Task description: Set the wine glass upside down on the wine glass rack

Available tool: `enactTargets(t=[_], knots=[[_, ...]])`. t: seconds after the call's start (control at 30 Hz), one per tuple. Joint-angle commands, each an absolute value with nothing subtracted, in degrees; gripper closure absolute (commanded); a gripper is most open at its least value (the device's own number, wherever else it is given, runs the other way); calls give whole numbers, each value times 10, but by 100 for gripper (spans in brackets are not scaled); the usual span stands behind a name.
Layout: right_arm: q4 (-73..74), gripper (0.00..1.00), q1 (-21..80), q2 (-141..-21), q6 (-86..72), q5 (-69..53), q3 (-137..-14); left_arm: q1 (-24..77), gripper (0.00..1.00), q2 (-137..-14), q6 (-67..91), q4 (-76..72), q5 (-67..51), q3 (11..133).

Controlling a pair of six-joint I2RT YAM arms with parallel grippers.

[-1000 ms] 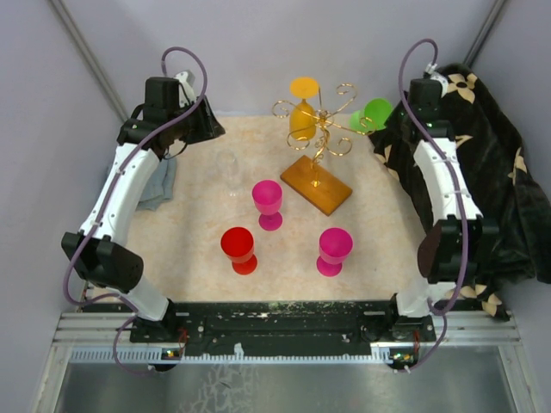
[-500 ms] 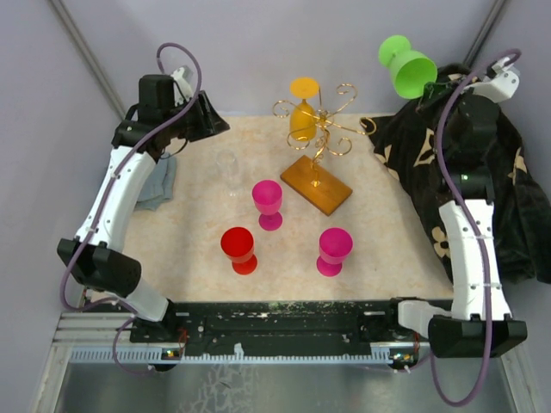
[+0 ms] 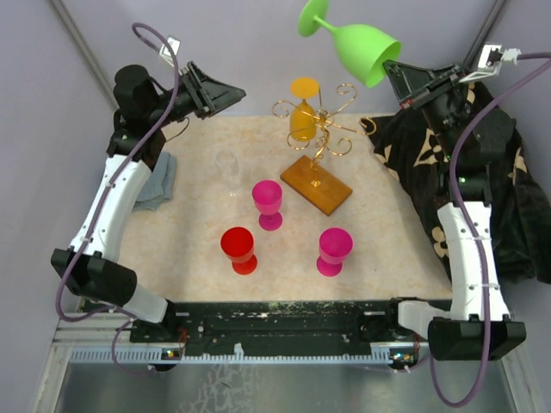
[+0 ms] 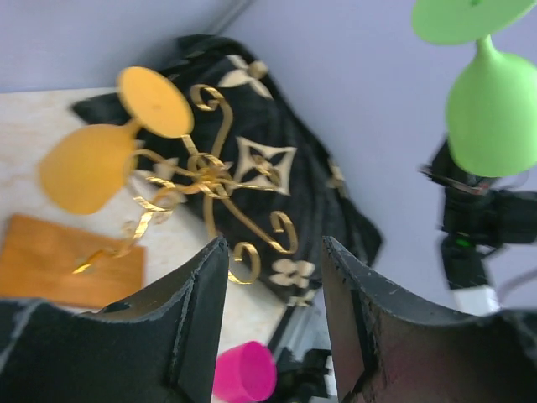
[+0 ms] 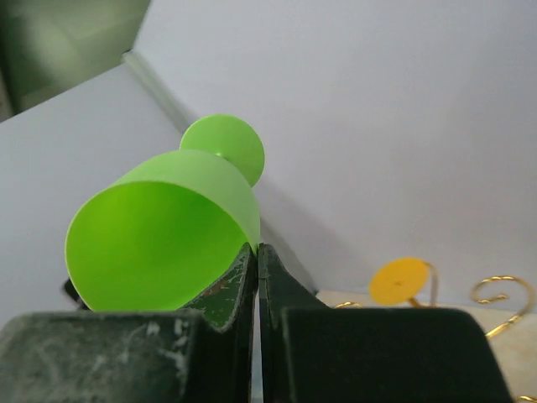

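Note:
The green wine glass (image 3: 362,47) (image 5: 159,235) (image 4: 493,109) hangs high in the air at the back right, lying sideways with its foot to the left. My right gripper (image 3: 389,67) (image 5: 258,248) is shut on its rim, one finger inside the bowl. The gold wire wine glass rack (image 3: 320,129) (image 4: 210,168) stands on its amber base (image 3: 315,183) at the table's back middle, below and left of the glass. An orange glass (image 3: 302,116) (image 4: 84,168) hangs upside down on it. My left gripper (image 3: 237,90) (image 4: 275,252) is open and empty, raised left of the rack.
A clear glass (image 3: 228,168), two pink glasses (image 3: 268,200) (image 3: 334,248) and a red glass (image 3: 238,248) stand upright on the table in front of the rack. A black patterned cloth (image 3: 491,172) covers the right side. A grey cloth (image 3: 159,185) lies at the left.
My right arm has swung up, carrying the green glass from beside the rack to high above the table. My left arm has also risen, its gripper still open.

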State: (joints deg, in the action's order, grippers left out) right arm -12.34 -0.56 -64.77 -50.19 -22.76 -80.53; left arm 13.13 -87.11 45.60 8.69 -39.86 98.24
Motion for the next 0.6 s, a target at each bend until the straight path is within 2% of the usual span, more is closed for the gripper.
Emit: enactTargets(t=[0.0,0.13,0.3,0.4,0.57], knots=[[-296,100,-11,-680,-637,-395,-813,126,46,-876,638,-170,-515,951],[-428,100,-11,-719,-742,-467,-806,123,45,-898,835,-417,-536,911],[-616,100,-11,-771,-890,-510,-791,124,44,-948,1069,-698,-495,895],[-701,100,-10,-797,-963,-508,-787,129,45,-966,1142,-798,-458,899],[-799,100,1,-829,-1037,-494,-788,150,43,-978,1189,-860,-424,909]])
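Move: Roughly 20 cm to the left hand's right, level with it fore and aft and some 13 cm above, is the green wine glass, held by its rim in the right hand, its middle about 5 cm ahead and 7 cm left of that hand. The left gripper waits about 28 cm left, 4 cm ahead and 10 cm below the right hand. The rack stands far below, about 12 cm ahead and 11 cm left of the right hand; the hanging yellow glass is 5 cm beyond the rack and 4 cm left of it. Swinging the green glass round above the rack, the right hand turns some 40 degrees counter-clockwise while moving about 6 cm left and slightly back, its shut fingers keeping the rim, so the foot comes towards the left gripper. The empty left hand rises about 10 cm to meet it, drawing back 6 cm, turning clockwise and rolling left side down, fingers still half open. ##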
